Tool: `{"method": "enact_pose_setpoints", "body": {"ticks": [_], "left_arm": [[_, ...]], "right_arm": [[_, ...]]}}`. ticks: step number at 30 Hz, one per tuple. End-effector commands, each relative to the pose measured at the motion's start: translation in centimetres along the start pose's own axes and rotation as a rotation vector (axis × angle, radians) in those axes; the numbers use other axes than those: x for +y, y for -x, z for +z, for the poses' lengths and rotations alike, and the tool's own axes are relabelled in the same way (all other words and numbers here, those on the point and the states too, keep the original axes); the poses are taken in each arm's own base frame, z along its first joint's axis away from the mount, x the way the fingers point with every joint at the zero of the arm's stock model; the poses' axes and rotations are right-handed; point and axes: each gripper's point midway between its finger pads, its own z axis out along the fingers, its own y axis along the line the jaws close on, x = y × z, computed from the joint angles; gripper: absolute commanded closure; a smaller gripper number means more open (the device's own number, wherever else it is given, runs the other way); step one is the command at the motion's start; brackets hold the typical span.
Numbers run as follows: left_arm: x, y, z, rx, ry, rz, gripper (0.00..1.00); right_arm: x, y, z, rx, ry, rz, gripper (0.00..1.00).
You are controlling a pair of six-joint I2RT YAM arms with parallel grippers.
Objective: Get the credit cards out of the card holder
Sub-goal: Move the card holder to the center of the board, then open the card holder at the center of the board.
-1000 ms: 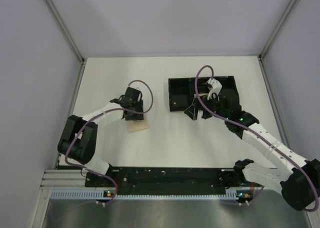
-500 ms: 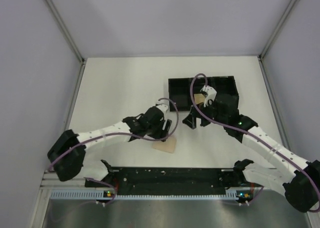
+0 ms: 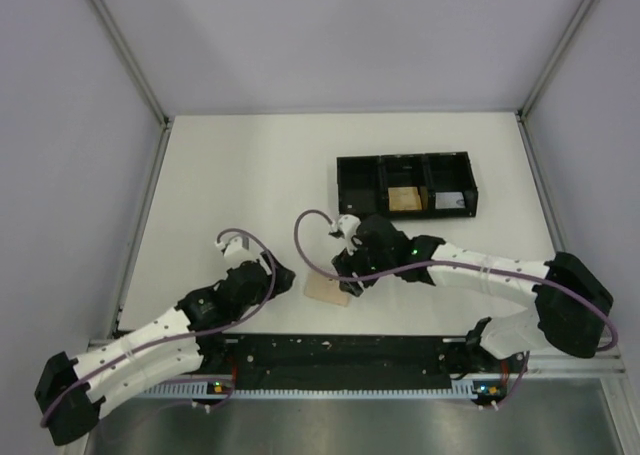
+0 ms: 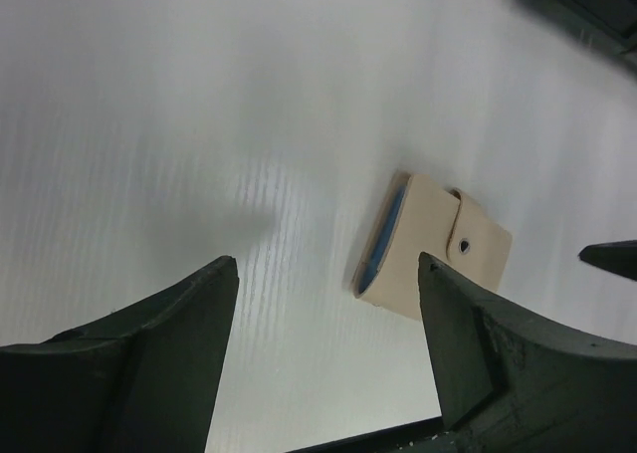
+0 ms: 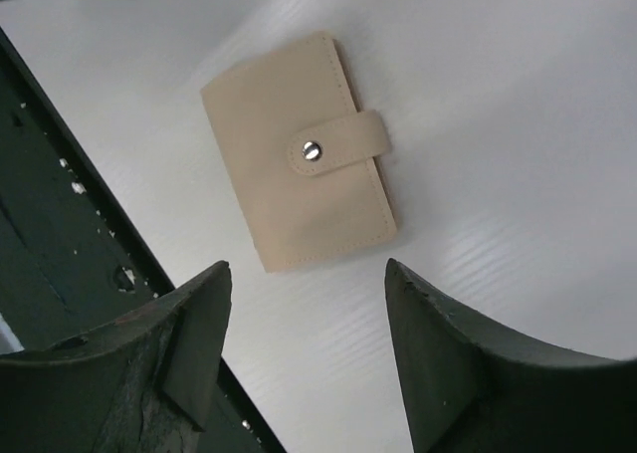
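The card holder (image 3: 327, 291) lies flat near the table's front edge, a tan wallet folded shut with its strap snapped. The left wrist view shows the card holder (image 4: 433, 249) from the side, with a blue inner edge at its fold. The credit cards are hidden inside it. My left gripper (image 3: 283, 276) is open just left of the holder and apart from it; in its own view the left gripper (image 4: 326, 274) holds nothing. My right gripper (image 3: 346, 278) hangs open over the holder's right side. Its own view has the card holder (image 5: 299, 149) beyond the empty right gripper (image 5: 307, 269).
A black three-compartment tray (image 3: 358, 183) stands at the back right, with a tan square block (image 3: 404, 197) in its middle compartment and a pale flat piece (image 3: 451, 204) in the right one. The black rail (image 3: 330, 353) runs along the front edge close to the holder.
The card holder has gone from the table's left to the front middle. My left gripper let go and pulled back left. My right arm swung from the tray down over the holder.
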Motion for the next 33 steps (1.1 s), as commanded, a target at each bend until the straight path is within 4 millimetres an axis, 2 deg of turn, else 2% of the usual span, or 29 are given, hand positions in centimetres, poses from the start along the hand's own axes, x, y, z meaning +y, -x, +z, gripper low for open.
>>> {"method": "enact_pose_setpoints", "body": {"ticks": [1, 4, 7, 11, 17, 19, 23, 26, 27, 28, 33], "left_arm": [[-0.5, 3.1, -0.9, -0.136, -0.003, -0.136, 0.23], [0.3, 3.7, -1.5, -0.162, 0.028, -0.138, 0.22], [0.5, 3.9, -1.8, -0.172, 0.034, -0.140, 0.22], [0.7, 3.7, -1.7, -0.167, 0.040, -0.140, 0.22], [0.3, 3.6, -1.4, -0.157, 0.030, -0.106, 0.22], [-0.1, 3.7, -1.5, -0.152, 0.023, -0.091, 0.22], [-0.5, 3.4, -1.3, -0.128, 0.030, -0.058, 0.22], [-1.2, 3.0, -1.0, -0.095, 0.010, -0.038, 0.23], [-1.8, 2.8, -1.0, -0.085, -0.010, -0.036, 0.23], [-2.2, 2.4, -0.8, -0.065, -0.029, -0.022, 0.23], [-4.4, 0.9, 0.0, 0.021, -0.104, 0.009, 0.22]], "right_arm": [[1.0, 2.9, 1.9, -0.003, -0.076, -0.192, 0.39], [1.9, 2.9, 3.8, 0.040, -0.085, -0.269, 0.44], [1.9, 2.8, 5.2, 0.072, -0.111, -0.326, 0.48], [1.2, 2.5, 6.4, 0.105, -0.147, -0.343, 0.50], [-0.1, 0.8, 7.8, 0.181, -0.202, -0.363, 0.55], [-0.2, 0.3, 8.0, 0.197, -0.212, -0.368, 0.58], [-0.8, 0.1, 8.2, 0.205, -0.245, -0.363, 0.71], [-1.4, 0.5, 7.8, 0.192, -0.294, -0.345, 0.86], [-1.7, 0.6, 7.7, 0.189, -0.315, -0.339, 0.95], [-2.0, 0.6, 7.5, 0.185, -0.342, -0.305, 1.00], [-2.1, 0.8, 6.5, 0.153, -0.385, -0.115, 1.00]]}}
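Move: The card holder lies below the right hand, about 5 cm to its left and 1 cm ahead, some 6 cm down. The left gripper waits roughly 15 cm to the right hand's left and about level in reach; the black box is some 28 cm ahead of the right hand and 16 cm to its right. From the left hand the card holder is about 10 cm to the right, level in reach and 4 cm lower. Bring the right gripper left and down about 5 cm onto the card holder's strap, tipping the fingers some 25 degrees steeper while they close from well open to shut. Once low, keep easing forward with the closed tips on the strap by the snap, sliding the holder along. Let the open left gripper swing about 3 cm left and return. ##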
